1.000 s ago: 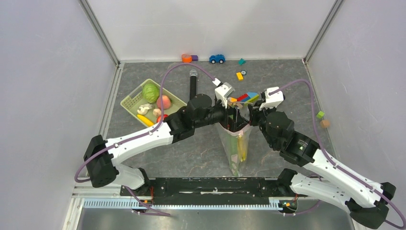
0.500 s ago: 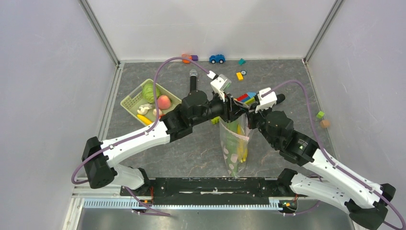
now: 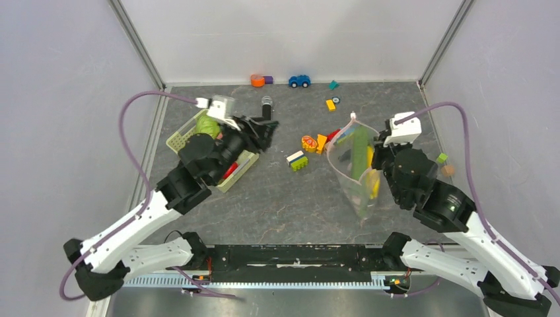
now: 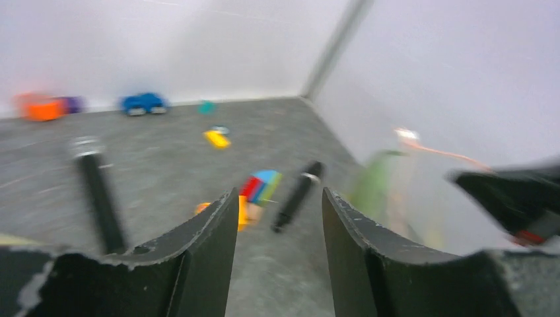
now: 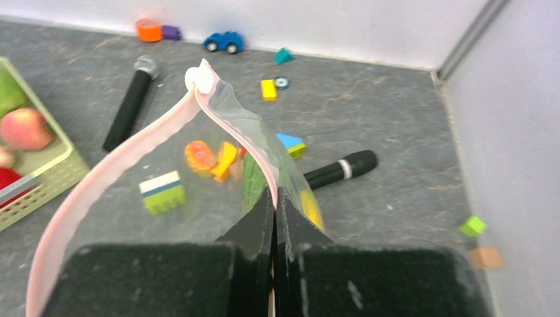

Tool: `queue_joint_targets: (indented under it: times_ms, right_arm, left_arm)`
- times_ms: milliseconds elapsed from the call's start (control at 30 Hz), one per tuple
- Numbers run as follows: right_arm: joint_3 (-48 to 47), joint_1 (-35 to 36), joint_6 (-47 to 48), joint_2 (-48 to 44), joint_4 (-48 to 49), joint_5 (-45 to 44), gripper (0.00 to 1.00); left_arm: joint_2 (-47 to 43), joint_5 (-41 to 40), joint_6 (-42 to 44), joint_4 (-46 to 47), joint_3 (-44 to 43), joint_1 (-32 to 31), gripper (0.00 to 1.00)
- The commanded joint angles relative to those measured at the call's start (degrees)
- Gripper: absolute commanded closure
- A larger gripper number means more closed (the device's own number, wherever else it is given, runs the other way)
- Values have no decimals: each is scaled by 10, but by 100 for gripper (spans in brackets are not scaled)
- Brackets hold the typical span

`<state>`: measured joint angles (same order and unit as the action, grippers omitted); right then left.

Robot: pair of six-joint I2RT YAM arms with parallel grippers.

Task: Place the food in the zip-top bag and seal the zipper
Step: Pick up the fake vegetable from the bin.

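Observation:
The clear zip-top bag (image 3: 349,173) hangs tilted at the right, its mouth open. My right gripper (image 5: 274,193) is shut on the bag's pink zipper (image 5: 125,158) edge. A white slider (image 5: 197,79) sits at the strip's far end. A green vegetable (image 3: 360,153) and a yellow banana (image 3: 373,183) lie inside the bag. My left gripper (image 4: 280,195) is open and holds nothing; it hovers beside the pale green basket (image 3: 177,140). The basket holds a green cabbage (image 3: 207,124), a pinkish fruit (image 5: 25,129) and a red piece (image 3: 230,172).
One black microphone (image 3: 266,109) lies near the basket and another (image 5: 340,168) lies behind the bag. A green and white block (image 3: 297,160), orange pieces (image 3: 309,142), a yellow block (image 3: 330,104) and a blue car (image 3: 299,80) are scattered about. Two small cubes (image 3: 444,162) sit at the right wall.
My left arm has swung away from the bag's mouth, leftward to the basket. My right gripper has carried the bag to the right, where it now hangs tilted.

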<state>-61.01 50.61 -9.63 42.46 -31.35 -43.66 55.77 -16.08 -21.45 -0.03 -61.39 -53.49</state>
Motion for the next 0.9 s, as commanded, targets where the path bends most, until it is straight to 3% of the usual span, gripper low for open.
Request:
queue_joint_targets:
  times_ms: [0, 100, 200, 300, 400, 633, 867]
  right_arm:
    - [-73, 0, 17, 18, -88, -98, 100]
    - [-83, 0, 5, 33, -120, -132, 100]
    - [-53, 0, -2, 35, -104, -128, 100]
    - [-1, 0, -3, 37, -60, -115, 100]
    - [57, 0, -1, 40, -10, -90, 100]
    - [155, 0, -2, 48, 99, -3, 100]
    - [198, 0, 8, 40, 162, 54, 99]
  left_arm:
    - [-8, -62, -31, -99, 45, 140, 43]
    - [5, -11, -79, -129, 79, 270, 42]
    - [40, -1, -106, -154, 98, 360, 40]
    - [85, 5, -109, -150, 112, 411, 25]
    - [120, -4, -92, -148, 110, 441, 1]
    - [186, -44, -13, -80, 88, 479, 0]
    - [291, 49, 16, -37, 31, 532, 0]
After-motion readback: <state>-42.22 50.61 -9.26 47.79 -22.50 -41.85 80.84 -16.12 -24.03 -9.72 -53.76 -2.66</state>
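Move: The cabbage in the bin lies about 22 cm ahead of the empty left hand, 26 cm to its left and 34 cm below. From the left hand, the garlic is some 15 cm ahead and 29 cm left, the peach 17 cm ahead and 20 cm left, both about 36 cm below. From the right hand, already holding the bag, the cabbage is roughly 22 cm ahead, 41 cm left and 28 cm below. Left hand sweeps some 28 cm left, down and forward towards the cabbage, opening wide; right lowers the bag. ##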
